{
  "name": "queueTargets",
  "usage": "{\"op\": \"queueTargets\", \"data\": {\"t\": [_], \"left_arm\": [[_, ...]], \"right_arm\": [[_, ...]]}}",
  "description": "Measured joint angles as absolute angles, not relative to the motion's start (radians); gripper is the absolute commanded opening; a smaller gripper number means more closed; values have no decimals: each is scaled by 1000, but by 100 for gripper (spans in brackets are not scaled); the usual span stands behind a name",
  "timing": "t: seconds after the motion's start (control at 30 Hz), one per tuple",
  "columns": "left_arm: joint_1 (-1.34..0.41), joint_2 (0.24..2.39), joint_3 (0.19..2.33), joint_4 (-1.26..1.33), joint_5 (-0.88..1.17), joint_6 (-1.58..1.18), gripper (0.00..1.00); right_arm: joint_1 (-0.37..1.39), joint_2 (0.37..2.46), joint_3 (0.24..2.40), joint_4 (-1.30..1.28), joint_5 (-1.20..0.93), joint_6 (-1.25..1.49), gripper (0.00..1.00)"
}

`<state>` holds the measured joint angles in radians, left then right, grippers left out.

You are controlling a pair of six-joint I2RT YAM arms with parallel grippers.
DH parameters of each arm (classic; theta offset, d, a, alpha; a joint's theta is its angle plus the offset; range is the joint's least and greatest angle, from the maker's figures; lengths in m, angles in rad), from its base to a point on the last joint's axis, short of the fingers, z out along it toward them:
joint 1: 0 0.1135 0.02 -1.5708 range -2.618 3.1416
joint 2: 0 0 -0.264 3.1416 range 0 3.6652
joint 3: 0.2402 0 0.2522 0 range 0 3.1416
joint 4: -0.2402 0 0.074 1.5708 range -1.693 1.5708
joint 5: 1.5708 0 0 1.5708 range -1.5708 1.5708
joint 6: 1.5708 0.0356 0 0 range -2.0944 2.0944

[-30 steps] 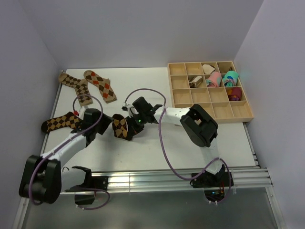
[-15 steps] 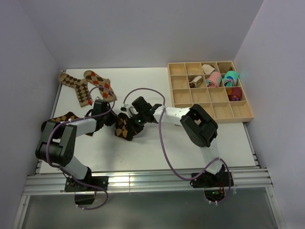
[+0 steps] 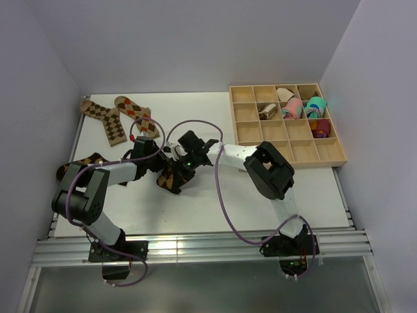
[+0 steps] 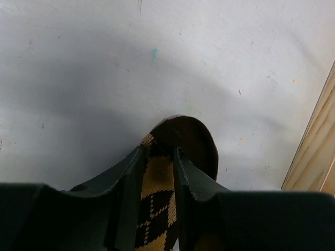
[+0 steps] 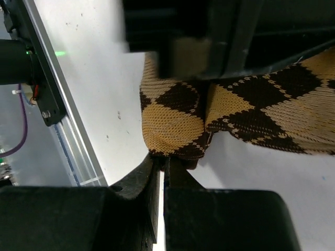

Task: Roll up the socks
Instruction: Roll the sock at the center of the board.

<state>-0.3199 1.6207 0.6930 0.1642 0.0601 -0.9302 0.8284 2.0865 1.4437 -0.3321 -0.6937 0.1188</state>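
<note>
A tan-and-brown argyle sock (image 3: 171,178) lies folded mid-table between both grippers. My left gripper (image 3: 161,165) comes at it from the left. In the left wrist view it (image 4: 158,152) is partly open around a band of the sock (image 4: 156,184), whose dark toe (image 4: 191,137) sticks out past the fingertips. My right gripper (image 3: 183,163) comes in from the right. In its wrist view it (image 5: 163,160) is shut, pinching the dark edge of the sock's fold (image 5: 172,124). Two more argyle socks (image 3: 104,118) (image 3: 138,116) lie flat at the back left, and another (image 3: 79,167) at the left edge.
A wooden compartment tray (image 3: 287,151) stands at the back right, holding pink and teal rolled bundles (image 3: 303,107) and a small brown-cream bundle (image 3: 266,112). A metal rail (image 5: 57,125) runs along the table's near edge. The left arm's body (image 5: 225,31) fills the top of the right wrist view.
My left arm has swung right from beside the left-edge sock to the middle sock, and its jaws have partly closed around it. The right gripper has stayed shut on the fold.
</note>
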Motion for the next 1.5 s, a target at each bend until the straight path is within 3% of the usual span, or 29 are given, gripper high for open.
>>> {"op": "queueTargets", "data": {"t": [0.2, 0.33, 0.63, 1.03, 1.2, 1.5], "left_arm": [[-321, 1621, 692, 168, 60, -924, 36], [-321, 1621, 692, 174, 64, -920, 42], [-323, 1589, 692, 167, 74, -923, 72], [-323, 1296, 693, -121, -94, -991, 94], [-323, 1165, 667, -215, -128, -1056, 94], [-394, 1032, 432, -260, -101, -1244, 89]], "right_arm": [[802, 2152, 1447, -329, -768, 165, 0], [787, 2163, 1448, -329, -804, 175, 0], [780, 2182, 1470, -347, -832, 193, 0], [779, 2183, 1488, -366, -803, 212, 0], [779, 2183, 1493, -373, -797, 212, 0], [779, 2183, 1498, -381, -791, 213, 0]]}}
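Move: The left fingers are down on the sock being rolled, near its toe; the sock's middle lies about 6 cm back and 3 cm right of them at table height. The red-diamond sock is some 20 cm ahead and 12 cm left, the dark argyle sock 31 cm left and 2 cm back. From the right hand, pinching the folded end, the sock's middle is about 3 cm ahead, 2 cm left, 2 cm lower. Left fingers open off the sock, rise 8 cm, swing 11 cm back, dip; right, still pinching, sinks 2 cm. ##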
